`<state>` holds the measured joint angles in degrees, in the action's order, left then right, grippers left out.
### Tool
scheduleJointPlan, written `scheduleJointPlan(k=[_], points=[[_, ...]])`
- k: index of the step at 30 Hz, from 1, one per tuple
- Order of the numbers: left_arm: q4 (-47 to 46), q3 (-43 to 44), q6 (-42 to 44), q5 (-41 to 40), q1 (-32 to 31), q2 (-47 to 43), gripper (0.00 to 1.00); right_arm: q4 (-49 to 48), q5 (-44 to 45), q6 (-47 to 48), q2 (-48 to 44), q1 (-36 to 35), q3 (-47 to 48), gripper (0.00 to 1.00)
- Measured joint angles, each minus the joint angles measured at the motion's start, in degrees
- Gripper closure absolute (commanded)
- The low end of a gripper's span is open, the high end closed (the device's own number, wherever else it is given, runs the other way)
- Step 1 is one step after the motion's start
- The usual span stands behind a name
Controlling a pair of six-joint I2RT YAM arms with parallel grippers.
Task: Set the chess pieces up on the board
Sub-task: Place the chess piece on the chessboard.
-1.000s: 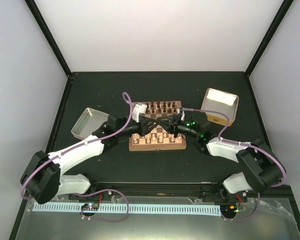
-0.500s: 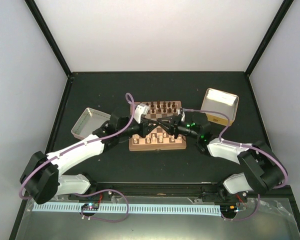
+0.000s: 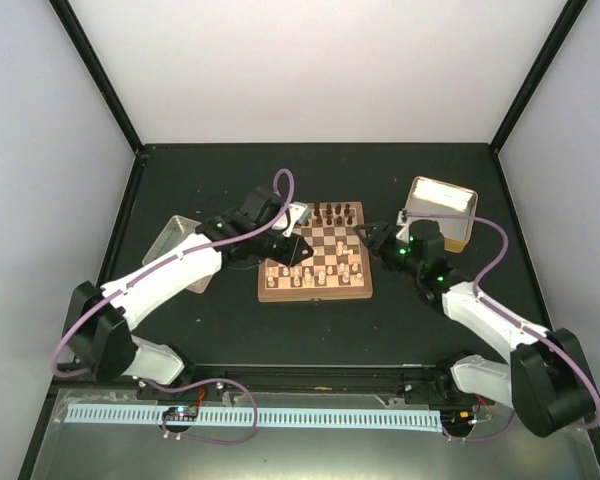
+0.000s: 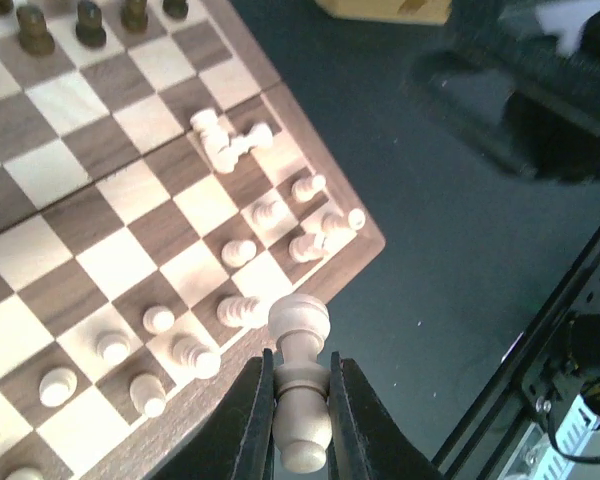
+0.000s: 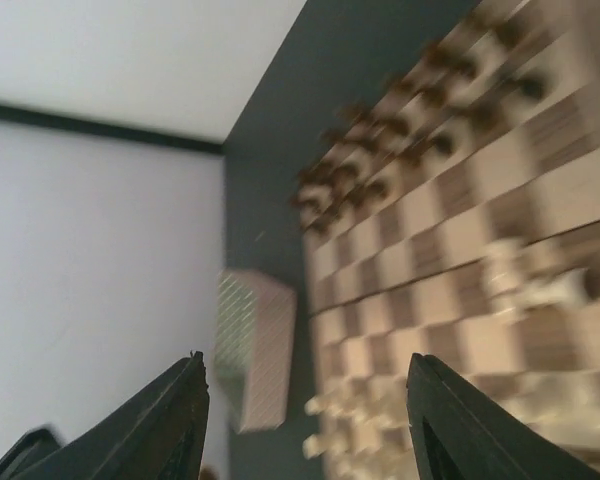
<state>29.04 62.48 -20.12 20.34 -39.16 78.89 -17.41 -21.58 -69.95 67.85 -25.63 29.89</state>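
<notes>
The board lies mid-table with dark pieces along its far rows and pale chess pieces along its near rows. My left gripper hovers over the board's left part. In the left wrist view it is shut on one pale piece, held by the waist above the board's near corner. Several pale pieces stand on the squares below, and two lie toppled. My right gripper is open and empty at the board's right edge, its jaws wide apart.
A shallow metal tray sits left of the board, partly under my left arm, and shows blurred in the right wrist view. A second tray stands at the back right, behind my right gripper. Dark pieces line the board's far side.
Both grippers met over the middle of the board a second ago. The right has since opened and drawn back to the board's right edge; the left has swung left, shut on the pale piece.
</notes>
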Motion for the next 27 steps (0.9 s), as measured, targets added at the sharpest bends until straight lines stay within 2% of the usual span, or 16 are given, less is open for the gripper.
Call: scheduleJointPlan(k=[5, 10, 17, 27], points=[[10.71, 8.11, 0.61, -1.38, -1.84, 6.43, 0.95, 11.78, 8.28, 8.5, -5.6, 5.03, 0.63, 0.44], [19.23, 17.68, 1.95, -5.07, -6.56, 13.62, 0.96, 17.7, 12.94, 12.33, -8.2, 6.73, 0.63, 0.44], [26.64, 27.98, 3.89, -9.49, -11.98, 23.23, 0.93, 20.57, 15.58, 14.32, -8.44, 7.37, 0.61, 0.44], [32.61, 34.23, 5.97, -13.9, -14.58, 33.64, 0.93, 20.81, 16.7, 14.69, -8.46, 7.39, 0.52, 0.44]])
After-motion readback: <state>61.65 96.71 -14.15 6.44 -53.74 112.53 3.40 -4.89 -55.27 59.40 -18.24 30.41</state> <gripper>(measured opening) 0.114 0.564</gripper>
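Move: Some 5 cm to the right of the left hand, about 1 cm back and roughly 16 cm below is the empty near-row square meant for the white piece it already holds. The knight stands about 3 cm to the right of that square and a tall white piece 3 cm to its left; two loose white pieces lie about 8 cm ahead and 8 cm right of the hand. From the right hand the square is some 6 cm back, 3 cm left and 14 cm down. Carrying the pinched white piece towards the gap in the near row, the left hand swings right, then mostly sinks, drawing back slightly: about 8 cm down and 6 cm right in all. Its wrist turns some 35 degrees, bringing the slanting fingers almost straight down; they keep their hold. The empty, open right hand backs off about 10 cm to the right, sinking a little. ##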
